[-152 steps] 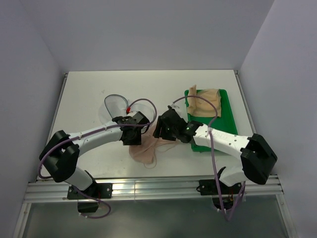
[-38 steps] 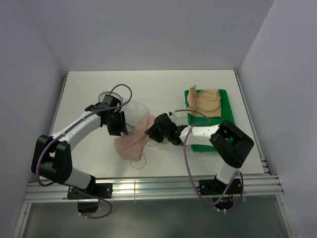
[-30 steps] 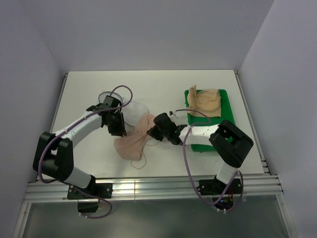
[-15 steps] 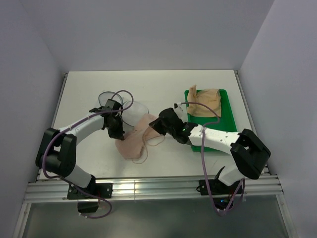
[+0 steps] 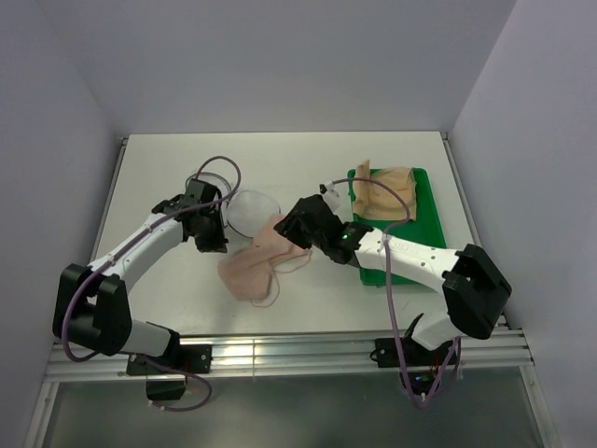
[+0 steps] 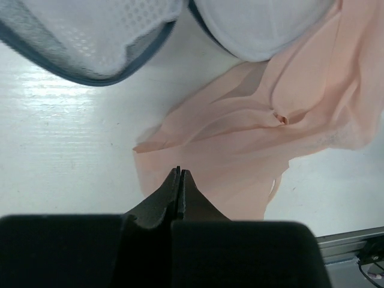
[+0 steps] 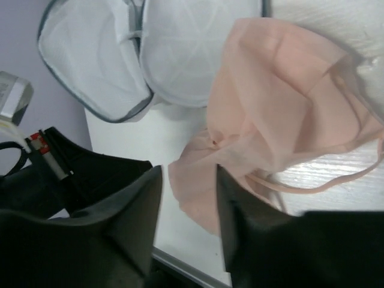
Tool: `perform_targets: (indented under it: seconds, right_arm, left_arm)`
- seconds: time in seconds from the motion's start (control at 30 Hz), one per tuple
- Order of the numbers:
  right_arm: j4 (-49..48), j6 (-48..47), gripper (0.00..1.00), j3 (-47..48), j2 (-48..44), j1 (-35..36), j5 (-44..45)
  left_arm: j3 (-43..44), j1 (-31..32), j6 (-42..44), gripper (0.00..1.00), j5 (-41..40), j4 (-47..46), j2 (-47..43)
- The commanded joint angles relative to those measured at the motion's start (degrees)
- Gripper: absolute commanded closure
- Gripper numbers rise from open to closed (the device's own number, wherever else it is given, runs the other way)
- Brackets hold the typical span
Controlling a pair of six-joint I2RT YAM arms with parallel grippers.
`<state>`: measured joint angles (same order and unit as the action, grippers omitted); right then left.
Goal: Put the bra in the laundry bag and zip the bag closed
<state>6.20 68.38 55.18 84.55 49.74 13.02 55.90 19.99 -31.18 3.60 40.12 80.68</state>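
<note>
The pale pink bra [image 5: 252,271] lies crumpled on the white table, its upper edge resting against the laundry bag [image 5: 250,209]. The bag lies unzipped, its two white mesh domes side by side [image 7: 96,60]. My left gripper [image 5: 215,243] hovers shut over the bra's left edge [image 6: 240,150], with nothing between its fingers; in the left wrist view its tip [image 6: 179,171] points at the fabric. My right gripper [image 5: 283,233] stands open above the bra's right part. In its wrist view the right gripper [image 7: 188,174] has bra fabric [image 7: 276,108] far below its spread fingers.
A green tray [image 5: 403,257] sits on the right of the table, holding a darker tan garment [image 5: 384,191]. My left arm [image 7: 72,174] shows dark at the left of the right wrist view. The table's near edge rail [image 5: 280,350] runs in front of the bra.
The right gripper has partly closed and risen off the bra, which has dropped flat beside the bag. The left gripper has shut and shifted slightly left.
</note>
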Motion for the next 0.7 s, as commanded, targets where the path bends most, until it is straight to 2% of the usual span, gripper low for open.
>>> perform_targets:
  seconds: [0.0,0.03,0.13,0.17,0.2,0.3,0.5,0.67]
  right_arm:
    - [2.5,-4.2,0.49,1.1,-1.3,0.9,1.1]
    - [2.3,-4.3,0.41,0.0,-2.5,1.1,1.2]
    - [2.9,-5.6,0.33,-3.1,-4.2,0.4,2.7]
    - [2.7,-6.1,0.32,-4.1,-4.1,-1.3,2.5]
    - [1.3,-7.9,0.31,-4.4,-3.9,-2.3,0.4]
    - [-0.7,-10.5,0.30,-4.6,-0.5,-6.7,-2.7]
    - [-8.1,-13.5,0.28,-6.0,7.0,-9.9,-4.7]
    - [-17.7,-14.5,0.25,-9.1,10.9,-11.7,-8.9]
  left_arm:
    - [1.1,-1.2,0.2,1.00,-1.0,1.4,-2.0]
    - [1.0,-1.4,0.2,1.00,-1.1,1.5,-2.2]
    - [1.6,-1.4,0.6,0.90,0.9,1.7,-3.4]
    - [1.8,-1.0,0.7,0.85,1.8,2.0,-3.6]
    - [2.6,-0.4,0.8,0.76,2.2,2.6,-3.4]
    - [2.5,3.6,-0.5,0.71,1.2,2.0,-3.6]
    - [1.1,10.4,-6.9,0.70,3.8,-4.6,-0.3]
    - [-0.5,12.3,-10.5,0.70,2.3,-9.8,4.3]
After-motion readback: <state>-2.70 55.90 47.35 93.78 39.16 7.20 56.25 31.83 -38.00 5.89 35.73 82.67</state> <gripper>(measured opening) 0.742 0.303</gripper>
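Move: The bra lies spread low on the table, its middle about 10 cm to the right of the left hand, 3 cm back and some 5 cm below; the bag's mesh lid is about 9 cm ahead and 8 cm right of that hand, the bag's body 10 cm ahead and 3 cm left. From the right hand, the bra's right end is about 5 cm to the right, 1 cm ahead and 10 cm below, with the mesh lid 7 cm ahead and 6 cm left. The right hand, fingers already partly open, spreads them wider and swings about 6 cm right and 3 cm forward while sinking some 10 cm, rolling about 10 degrees so its left side dips, to bring the parted fingertips down about the bra's right end. Meanwhile the left hand opens its shut fingers to roughly a third and sweeps about 7 cm right and 2 cm back over the bra towards its middle, lifting only a centimetre on the way and coming down again, with no touch to be seen by either hand. ##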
